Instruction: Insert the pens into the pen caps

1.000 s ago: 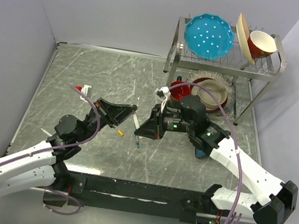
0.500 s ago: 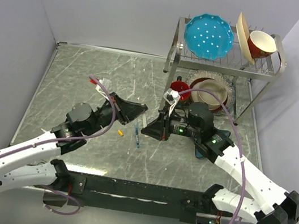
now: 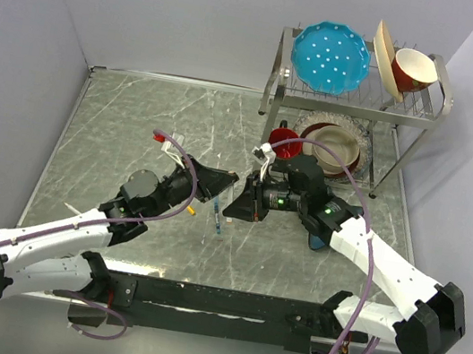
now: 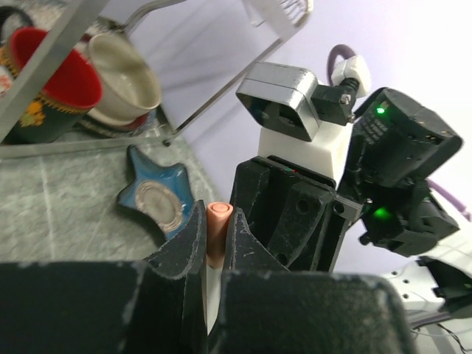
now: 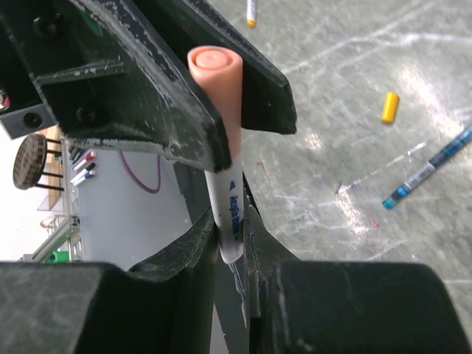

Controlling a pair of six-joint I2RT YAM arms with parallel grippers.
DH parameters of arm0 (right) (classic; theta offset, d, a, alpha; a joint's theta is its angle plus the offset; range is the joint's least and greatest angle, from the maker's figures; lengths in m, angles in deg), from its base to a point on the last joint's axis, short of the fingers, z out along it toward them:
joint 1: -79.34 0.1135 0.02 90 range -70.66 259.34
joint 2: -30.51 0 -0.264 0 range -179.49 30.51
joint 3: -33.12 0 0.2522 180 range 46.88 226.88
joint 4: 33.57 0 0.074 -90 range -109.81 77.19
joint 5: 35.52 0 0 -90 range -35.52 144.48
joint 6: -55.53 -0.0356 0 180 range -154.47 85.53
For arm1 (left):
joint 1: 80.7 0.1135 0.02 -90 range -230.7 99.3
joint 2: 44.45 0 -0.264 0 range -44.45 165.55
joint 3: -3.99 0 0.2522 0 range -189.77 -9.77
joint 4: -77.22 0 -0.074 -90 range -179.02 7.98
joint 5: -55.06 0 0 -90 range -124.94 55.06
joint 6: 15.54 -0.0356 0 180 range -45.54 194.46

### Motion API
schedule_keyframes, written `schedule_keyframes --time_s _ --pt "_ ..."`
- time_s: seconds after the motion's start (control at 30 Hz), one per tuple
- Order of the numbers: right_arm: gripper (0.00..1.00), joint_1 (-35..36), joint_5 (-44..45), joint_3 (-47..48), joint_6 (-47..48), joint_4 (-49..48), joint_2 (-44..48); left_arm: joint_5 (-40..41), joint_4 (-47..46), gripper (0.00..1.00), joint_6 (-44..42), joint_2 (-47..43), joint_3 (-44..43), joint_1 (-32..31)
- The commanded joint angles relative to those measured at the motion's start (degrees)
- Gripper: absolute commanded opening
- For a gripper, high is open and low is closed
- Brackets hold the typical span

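Note:
My left gripper [image 4: 215,214] is shut on a salmon-pink pen cap [image 4: 219,230]. My right gripper [image 5: 232,221] is shut on a white pen [image 5: 229,206] with blue print. The pen's top end sits inside that cap [image 5: 217,70]. In the top view both grippers meet above the table's middle, left gripper [image 3: 223,180] against right gripper [image 3: 238,203]. On the table lie a dark blue-teal pen [image 3: 217,215] and a yellow-orange cap [image 3: 192,210]. The right wrist view also shows that pen [image 5: 431,166] and that cap [image 5: 389,107]. Another pen's end [image 5: 251,10] pokes in at its top edge.
A metal dish rack [image 3: 281,75] stands at the back right with a blue plate [image 3: 331,58], bowls and a red mug [image 3: 284,141]. A blue star-shaped dish [image 4: 156,198] lies on the table by the right arm.
My left gripper has moved slightly right and down. The right gripper has shifted slightly. Cap and pen have stayed together.

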Motion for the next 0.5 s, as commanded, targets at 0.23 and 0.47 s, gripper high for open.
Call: schedule_keyframes --time_s 0.23,0.47 --pt "0.36 -5.6 18.9 -2.3 3.3 -23.9 8.9 -17.4 39.1 0.01 -1.4 0.8 -8.3 5.5" --pt "0.59 -5.6 17.8 -16.0 3.6 -14.5 20.7 -11.3 45.8 0.01 -10.2 7.7 -19.2 14.3"
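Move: The pen, its pink cap already on, spans both grips: its middle lies about 3 cm back of and 4 cm below the left hand, and roughly 1 cm ahead of and above the right hand's pinch on the white body. On the table, about 22 cm below the right hand, the blue pen lies some 15 cm ahead and 4 cm left of that hand, the yellow cap some 15 cm ahead and 11 cm left. The capped pen is released by the right hand, which first holds nearly still, then opens its fingers off the white body and backs away to the right, up and forward, about 5 cm each way, swinging clockwise. The left hand keeps its pinch at the pink cap and carries the pen mostly down, about 8 cm, also left and forward, tipping nearly 30 degrees. ##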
